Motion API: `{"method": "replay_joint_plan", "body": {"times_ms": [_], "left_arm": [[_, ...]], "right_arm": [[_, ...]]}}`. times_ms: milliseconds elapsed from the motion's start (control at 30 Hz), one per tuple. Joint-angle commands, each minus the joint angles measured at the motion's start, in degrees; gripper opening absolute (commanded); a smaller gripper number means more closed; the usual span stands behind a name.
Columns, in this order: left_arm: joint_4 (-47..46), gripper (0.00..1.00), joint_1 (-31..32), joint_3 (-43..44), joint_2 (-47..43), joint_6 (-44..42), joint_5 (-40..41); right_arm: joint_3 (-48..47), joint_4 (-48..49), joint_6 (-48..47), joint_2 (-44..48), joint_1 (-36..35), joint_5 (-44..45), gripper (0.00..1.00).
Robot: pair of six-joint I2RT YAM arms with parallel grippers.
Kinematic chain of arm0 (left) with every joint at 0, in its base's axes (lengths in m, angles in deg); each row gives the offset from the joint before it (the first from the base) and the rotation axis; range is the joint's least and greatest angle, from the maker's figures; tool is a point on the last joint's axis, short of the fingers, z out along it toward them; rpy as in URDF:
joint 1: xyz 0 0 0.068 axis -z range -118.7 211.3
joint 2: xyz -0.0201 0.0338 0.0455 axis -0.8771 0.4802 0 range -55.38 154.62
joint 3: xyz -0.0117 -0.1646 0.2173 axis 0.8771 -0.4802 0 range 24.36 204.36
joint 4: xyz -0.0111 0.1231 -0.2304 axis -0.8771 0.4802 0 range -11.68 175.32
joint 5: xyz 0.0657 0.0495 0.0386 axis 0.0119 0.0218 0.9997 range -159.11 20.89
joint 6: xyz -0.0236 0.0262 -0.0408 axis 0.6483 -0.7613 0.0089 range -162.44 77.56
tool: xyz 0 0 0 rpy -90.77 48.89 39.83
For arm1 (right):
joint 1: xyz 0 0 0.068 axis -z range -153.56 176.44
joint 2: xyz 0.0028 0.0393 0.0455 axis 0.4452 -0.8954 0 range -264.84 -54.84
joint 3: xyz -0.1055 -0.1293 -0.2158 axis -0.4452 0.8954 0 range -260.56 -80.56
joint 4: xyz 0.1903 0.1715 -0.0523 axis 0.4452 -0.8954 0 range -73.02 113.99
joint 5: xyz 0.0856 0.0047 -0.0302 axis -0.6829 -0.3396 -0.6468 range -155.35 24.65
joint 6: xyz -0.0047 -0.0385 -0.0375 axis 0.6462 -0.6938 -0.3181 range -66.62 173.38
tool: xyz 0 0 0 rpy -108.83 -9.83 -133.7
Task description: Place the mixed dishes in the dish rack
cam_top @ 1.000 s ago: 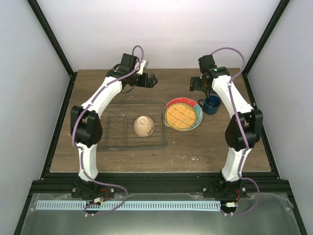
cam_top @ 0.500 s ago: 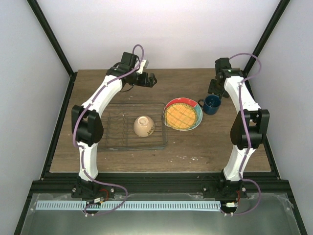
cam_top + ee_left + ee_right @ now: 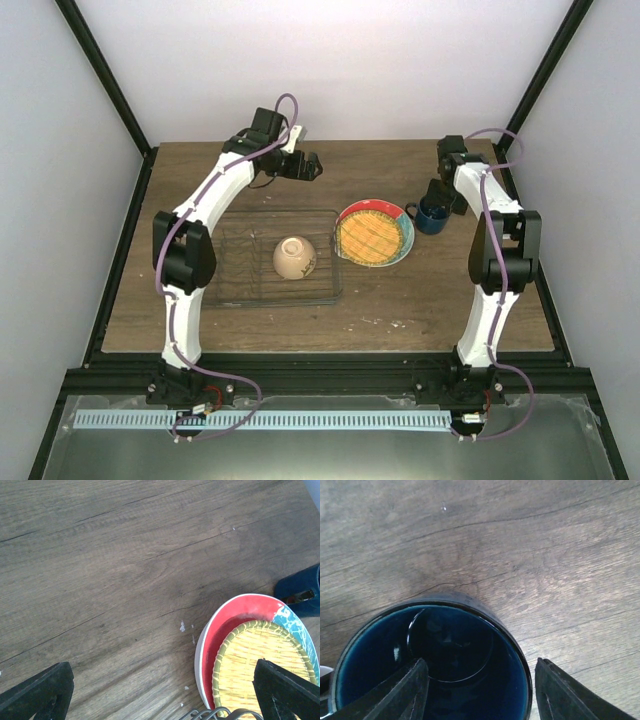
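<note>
A dark blue mug [image 3: 431,214] [image 3: 465,645] stands upright on the table, right of the stacked plates. My right gripper [image 3: 439,194] [image 3: 481,662] hangs over it, open, one finger inside the mug and the other outside its right wall, with a sliver of wood showing between. The yellow-orange grid plate [image 3: 372,235] [image 3: 260,655] lies on the red plate [image 3: 347,213] [image 3: 235,625], which has a pale rim [image 3: 199,665] under it. A cream bowl [image 3: 294,257] sits upside down in the wire dish rack [image 3: 240,270]. My left gripper [image 3: 306,166] [image 3: 162,664] is open over bare wood behind the rack.
The rack's wire corner [image 3: 220,713] shows just under the left gripper, touching the plate stack's edge. Black frame rails [image 3: 150,170] border the wooden table [image 3: 400,300] on both sides. The mug's handle points toward the plates.
The right arm swung right and toward me, and its gripper narrowed and settled over the mug's rim. The left arm, bowl, plates and rack stay where they were.
</note>
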Motion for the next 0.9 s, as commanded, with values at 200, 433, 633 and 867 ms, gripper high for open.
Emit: {"method": "replay_joint_plan", "body": {"times_ms": [200,433,633,867], "left_arm": [[1.2,1.00,-0.5,2.1,1.4,-0.4,-1.6],[1.2,1.00,-0.8,2.1,1.9,-0.3,-2.0],[0.8,1.00,-1.4,2.8,2.3,0.8,-4.6],[0.0,1.00,-2.8,7.9,3.8,7.0,-14.9]], "right_arm": [[5.0,4.8,-0.7,-1.9,0.8,-1.3,0.51],[5.7,6.5,-0.8,-2.1,0.8,-2.6,0.24],[1.4,4.8,-2.0,-2.9,0.8,-1.7,0.01],[-5.7,6.9,-4.9,-3.2,0.8,-2.2,0.01]]}}
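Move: Just left of the right hand's point and some 6 cm below it is the middle of the blue mug, about 3 cm to the left and 1 cm back, with the half-open fingers over its right-hand rim. The red-and-blue plate is roughly 18 cm left and 5 cm back, the dish rack's middle about 40 cm left and 11 cm back, both lower. From the left hand, the mug lies about 29 cm right, 6 cm back and 15 cm down. Sinking about 4 cm with a slight draw back, the right hand takes its fingers down either side of the mug's right wall, one inside and one outside, and closes to pinch it. With the wall gripped, it then eases some 2 cm forward and rises about 1 cm, the wrist hardly turning. ##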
